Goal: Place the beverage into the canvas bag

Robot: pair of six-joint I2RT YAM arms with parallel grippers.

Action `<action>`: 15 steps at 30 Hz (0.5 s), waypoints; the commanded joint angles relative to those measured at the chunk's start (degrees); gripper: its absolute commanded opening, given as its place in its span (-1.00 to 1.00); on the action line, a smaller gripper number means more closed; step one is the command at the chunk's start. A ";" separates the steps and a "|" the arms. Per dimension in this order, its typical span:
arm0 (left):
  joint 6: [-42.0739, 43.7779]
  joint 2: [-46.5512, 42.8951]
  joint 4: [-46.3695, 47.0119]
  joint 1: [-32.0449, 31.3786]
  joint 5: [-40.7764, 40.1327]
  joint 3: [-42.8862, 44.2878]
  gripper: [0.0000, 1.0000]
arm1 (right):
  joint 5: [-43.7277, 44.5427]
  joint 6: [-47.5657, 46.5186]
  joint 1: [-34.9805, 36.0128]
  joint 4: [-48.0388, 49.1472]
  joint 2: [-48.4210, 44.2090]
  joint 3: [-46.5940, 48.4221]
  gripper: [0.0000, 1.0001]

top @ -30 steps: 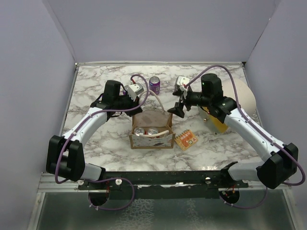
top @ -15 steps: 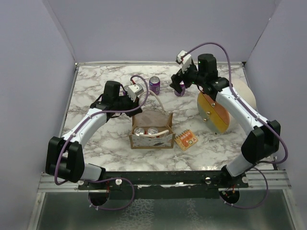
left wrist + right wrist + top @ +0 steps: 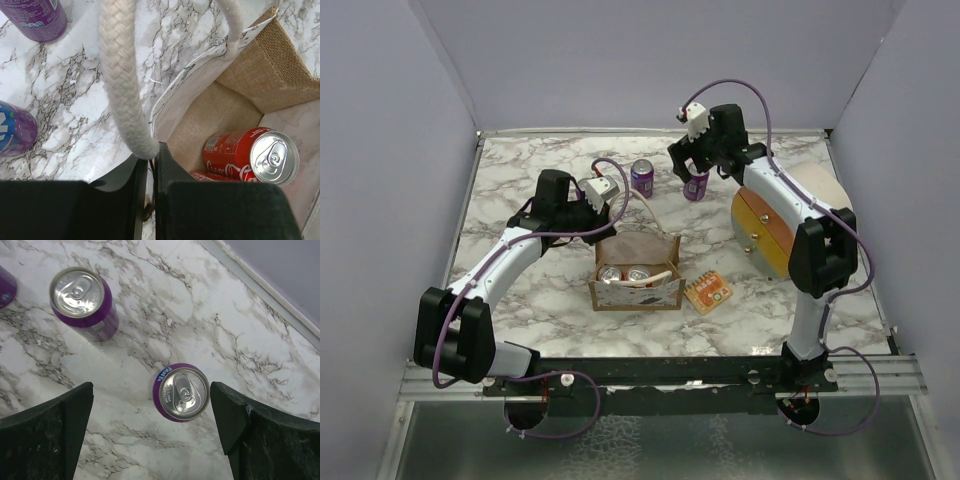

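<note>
The tan canvas bag [image 3: 637, 272] stands mid-table with its mouth up and two red cola cans [image 3: 250, 157] inside. My left gripper [image 3: 150, 161] is shut on the bag's white rope handle [image 3: 120, 75], holding it up off the bag's far-left side. My right gripper [image 3: 151, 402] is open, pointing down over an upright purple beverage can [image 3: 181, 392] at the back of the table. The can sits between the wide-spread fingers, nearer the right one, and touches neither. A second purple can [image 3: 82, 297] stands to its left, seen also in the top view [image 3: 642, 177].
An orange snack packet [image 3: 708, 292] lies right of the bag. A large round tan and orange drum [image 3: 775, 225] lies on its side at the right under my right arm. Purple walls close the table's back and sides.
My right arm has swung from beside the bag to the back of the table, over the purple can, and its jaws have opened wider. My left gripper has stayed on the handle.
</note>
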 commanded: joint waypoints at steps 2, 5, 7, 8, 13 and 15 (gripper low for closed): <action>0.54 -1.55 0.76 -0.38 1.00 -0.52 -0.83 | 2.89 0.81 -1.94 -2.09 5.33 4.82 1.00; 0.61 -1.72 0.71 -0.35 0.83 -0.60 -0.83 | 2.44 1.00 -3.12 -3.51 8.02 6.92 1.00; 0.64 -1.71 0.69 -0.37 0.83 -0.60 -0.84 | 1.95 0.88 -3.83 -4.38 9.52 8.04 1.00; 0.64 -1.73 0.75 -0.32 0.77 -0.62 -0.84 | 1.64 0.77 -4.06 -4.89 10.20 8.63 0.99; 0.61 -1.63 0.75 -0.32 0.75 -0.54 -0.83 | 0.44 0.66 -4.61 -6.94 12.73 10.51 1.00; 0.57 -1.66 0.75 -0.30 0.61 -0.53 -0.84 | 0.28 0.72 -4.79 -7.31 13.37 10.86 1.00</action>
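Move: The right-hand purple can is nearly beneath my open right fingers: its middle is about 12 cm down, 2 cm ahead and 3 cm to the right. The other purple can stands some 16 cm to the left of that can and 1 cm farther out; the canvas bag is about 27 cm nearer my base than my target can and 15 cm to its left. From my left hand, the target can lies roughly 19 cm ahead, 23 cm right and 10 cm below. I sink my right hand about 6 cm towards the right-hand purple can, easing forward and to the right by 3 to 4 cm each so that its lid comes between my fingertips. My wrist tips down slightly, the fingers stay wide open, and I slow as they come close to the lid. My left hand stays still and keeps its pinch at the bag's edge and handle. ##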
